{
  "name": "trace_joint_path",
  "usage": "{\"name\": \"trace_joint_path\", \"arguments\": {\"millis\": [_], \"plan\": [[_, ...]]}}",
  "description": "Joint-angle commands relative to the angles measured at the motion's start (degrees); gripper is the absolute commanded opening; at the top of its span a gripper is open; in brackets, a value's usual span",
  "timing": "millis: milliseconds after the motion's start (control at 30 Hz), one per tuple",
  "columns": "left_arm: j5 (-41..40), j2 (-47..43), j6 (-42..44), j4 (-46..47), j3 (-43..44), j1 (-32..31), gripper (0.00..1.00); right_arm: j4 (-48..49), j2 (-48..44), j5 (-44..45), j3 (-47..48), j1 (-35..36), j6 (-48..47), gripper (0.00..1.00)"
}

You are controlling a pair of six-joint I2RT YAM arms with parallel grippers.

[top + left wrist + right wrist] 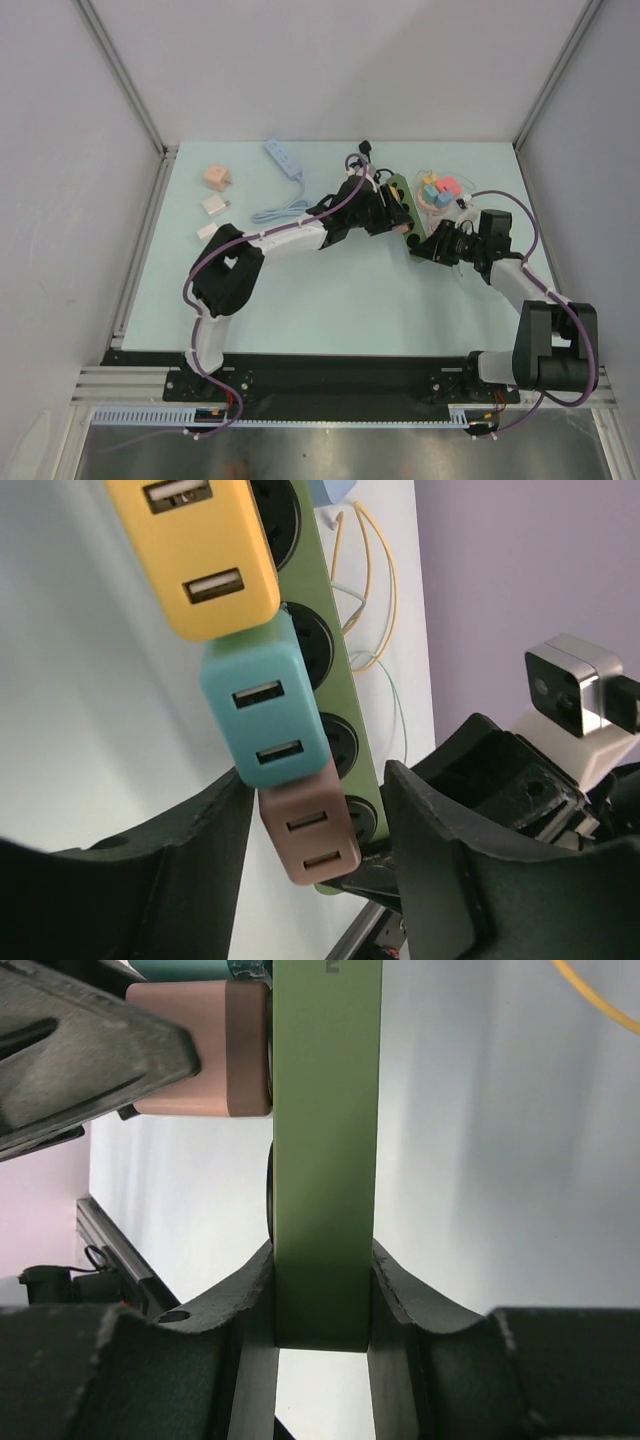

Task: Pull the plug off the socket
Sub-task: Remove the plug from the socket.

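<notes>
A green socket strip [403, 212] is held up over the back middle of the table, with three plugs in a row on it: yellow [195, 555], teal [265, 715] and brown-pink [310, 825]. My left gripper [318, 780] stands open astride the brown-pink plug at the strip's near end. Its left finger [200, 860] is close against the plug's side. The right finger sits beyond the strip [340, 695], with a gap to the plug. My right gripper [322, 1280] is shut on the end of the green strip [325, 1160], and the brown-pink plug [195, 1050] juts out to the left just above.
A light blue power strip [283, 158] with a coiled cable [280, 210] lies at the back left. A pink cube plug [216, 177] and two white adapters [214, 206] sit further left. Coloured plugs with thin wires [440, 190] lie right of the green strip. Walls enclose three sides.
</notes>
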Motion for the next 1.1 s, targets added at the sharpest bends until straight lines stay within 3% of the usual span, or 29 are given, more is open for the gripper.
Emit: {"name": "trace_joint_path", "arguments": {"millis": [0,100,200,267,400,433,533,700,1067], "plan": [[-1.0,1.1,-0.7,-0.8,3.9,-0.7,0.58,6.2,-4.1,0.9,0.9,1.2,-2.5,0.0],[-1.1,1.4,-0.7,-0.1,4.2,-0.9,0.46,6.2,-5.3,3.1,0.8,1.5,-2.1,0.0],[-0.9,1.6,0.2,0.3,4.8,-0.8,0.27,6.3,-5.4,3.7,0.7,1.6,-1.6,0.0],[-0.4,1.6,1.3,0.6,5.3,-0.9,0.01,6.5,-5.2,3.0,0.6,1.6,-1.5,0.0],[-0.7,-0.1,9.6,0.8,5.2,-0.9,0.0,6.8,-4.1,-0.8,0.9,1.4,-2.9,0.0],[-1.0,-1.4,12.7,1.2,4.1,-0.9,0.0,6.7,-3.5,-2.8,1.2,1.0,-3.2,0.21],[-1.1,-3.5,15.7,2.8,1.6,-0.9,0.0,7.3,-2.6,-4.8,1.1,0.6,-3.3,0.53],[1.1,-6.1,18.2,8.3,-4.0,-1.0,0.0,8.1,-0.7,-7.4,1.2,0.8,-3.0,0.73],[1.7,-7.1,17.9,14.2,-5.8,-1.9,0.0,7.1,4.8,-10.0,2.5,-0.1,-1.1,0.75]]}}
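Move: The pink plug, seated in the green socket strip, sits practically between the left fingertips, about 1 cm to the right of the hand point and 1 cm below it. On the strip, the turquoise plug comes some 3 cm ahead and the yellow one 7 cm ahead and 2 cm to the left, all at nearly the same height. The right hand already grips the strip's near end; from it the pink plug lies about 5 cm ahead and 4 cm left. The pink plug gets pinched by its sides as the left fingers close, with hardly any travel at first. Next the right fingers open and let go of the strip's near end, that hand edging a couple of centimetres left, rising slightly and sinking again. Keeping its pinch, the left hand lowers plug and strip about 5 cm, drawing back and left some 2 cm each, with a wrist turn of roughly 15 degrees. ##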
